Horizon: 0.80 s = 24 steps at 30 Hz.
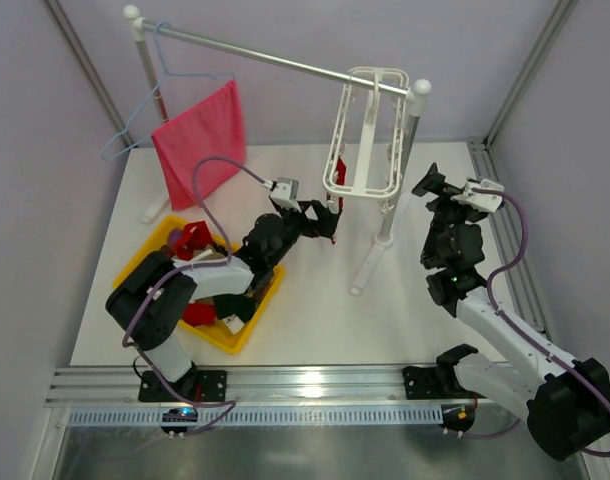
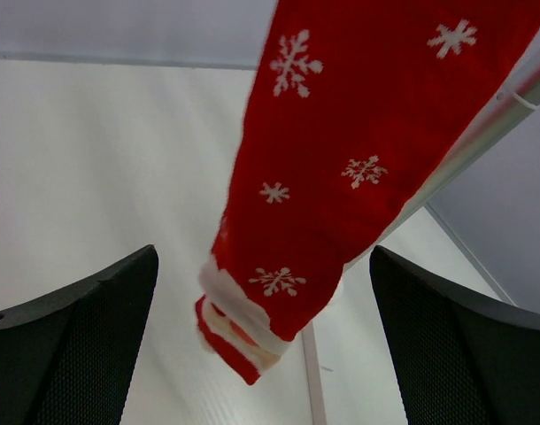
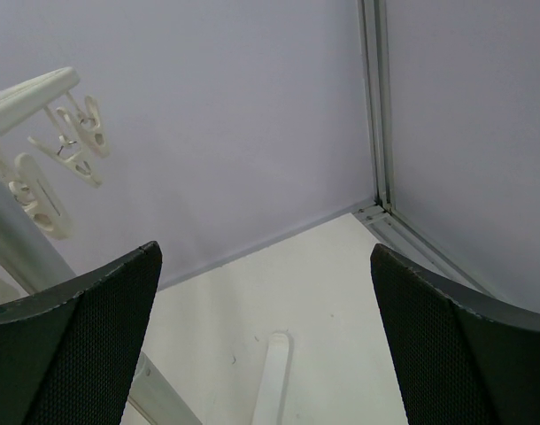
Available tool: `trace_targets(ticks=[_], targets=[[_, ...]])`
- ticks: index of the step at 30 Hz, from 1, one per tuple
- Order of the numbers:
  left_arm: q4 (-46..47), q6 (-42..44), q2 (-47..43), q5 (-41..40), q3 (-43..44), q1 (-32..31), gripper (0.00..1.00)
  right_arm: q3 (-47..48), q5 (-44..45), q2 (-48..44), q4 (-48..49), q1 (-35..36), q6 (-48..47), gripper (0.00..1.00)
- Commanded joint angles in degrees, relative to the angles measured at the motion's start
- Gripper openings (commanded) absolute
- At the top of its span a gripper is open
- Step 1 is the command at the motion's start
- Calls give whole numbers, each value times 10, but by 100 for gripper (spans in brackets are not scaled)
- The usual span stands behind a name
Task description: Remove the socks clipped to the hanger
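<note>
The white hanger (image 1: pixel 370 130) hangs from the rail by its hook. A red sock (image 1: pixel 340 165) with white snowflakes is clipped to its left side and hangs down. In the left wrist view this sock (image 2: pixel 341 168) hangs between my spread fingers, its white cuff lowest. My left gripper (image 1: pixel 327 218) is open around the sock's lower end and touches nothing; it also shows in the left wrist view (image 2: pixel 263 354). My right gripper (image 1: pixel 432 187) is open and empty, right of the rack post; its wrist view (image 3: pixel 266 345) shows empty white clips (image 3: pixel 62 159) of the hanger at upper left.
A yellow basket (image 1: pixel 255 330) at front left holds several socks, red ones (image 1: pixel 193 240) among them. A pink-red cloth (image 1: pixel 200 140) hangs on a light-blue wire hanger (image 1: pixel 145 100) on the same rail. The rack's post (image 1: pixel 397 190) and foot (image 1: pixel 367 265) stand between the arms.
</note>
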Motion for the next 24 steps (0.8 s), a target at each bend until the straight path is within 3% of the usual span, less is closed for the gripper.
trace_targets(ticks=[1, 16, 20, 22, 23, 24], targets=[[64, -23, 19, 39, 21, -1, 100, 8, -8, 10, 19, -3, 20, 100], [74, -3, 104, 21, 85, -2, 100, 18, -16, 32, 17, -6, 22, 100], [74, -3, 120, 18, 106, -3, 61, 13, -13, 29, 22, -9, 18, 100], [69, -2, 131, 20, 118, -3, 49, 11, -14, 28, 24, -10, 18, 100], [66, -3, 137, 22, 131, -3, 30, 11, -15, 28, 26, -11, 18, 100], [66, -6, 140, 21, 136, -2, 19, 10, -17, 28, 28, -11, 20, 100]])
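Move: The red sock hangs with its middle about 6 cm ahead of the left hand, 5 cm right and 5 cm above; its lower end reaches slightly below the hand. The clip hanger is some 8 cm right, 7 cm ahead and 16 cm above, and the rack post 14 cm right, 4 cm ahead. From the right hand, the sock is about 17 cm left, 3 cm ahead and 9 cm lower. Left hand eases about 5 cm right, forward and slightly down to the red sock's lower end, fingers closing to pinch. ##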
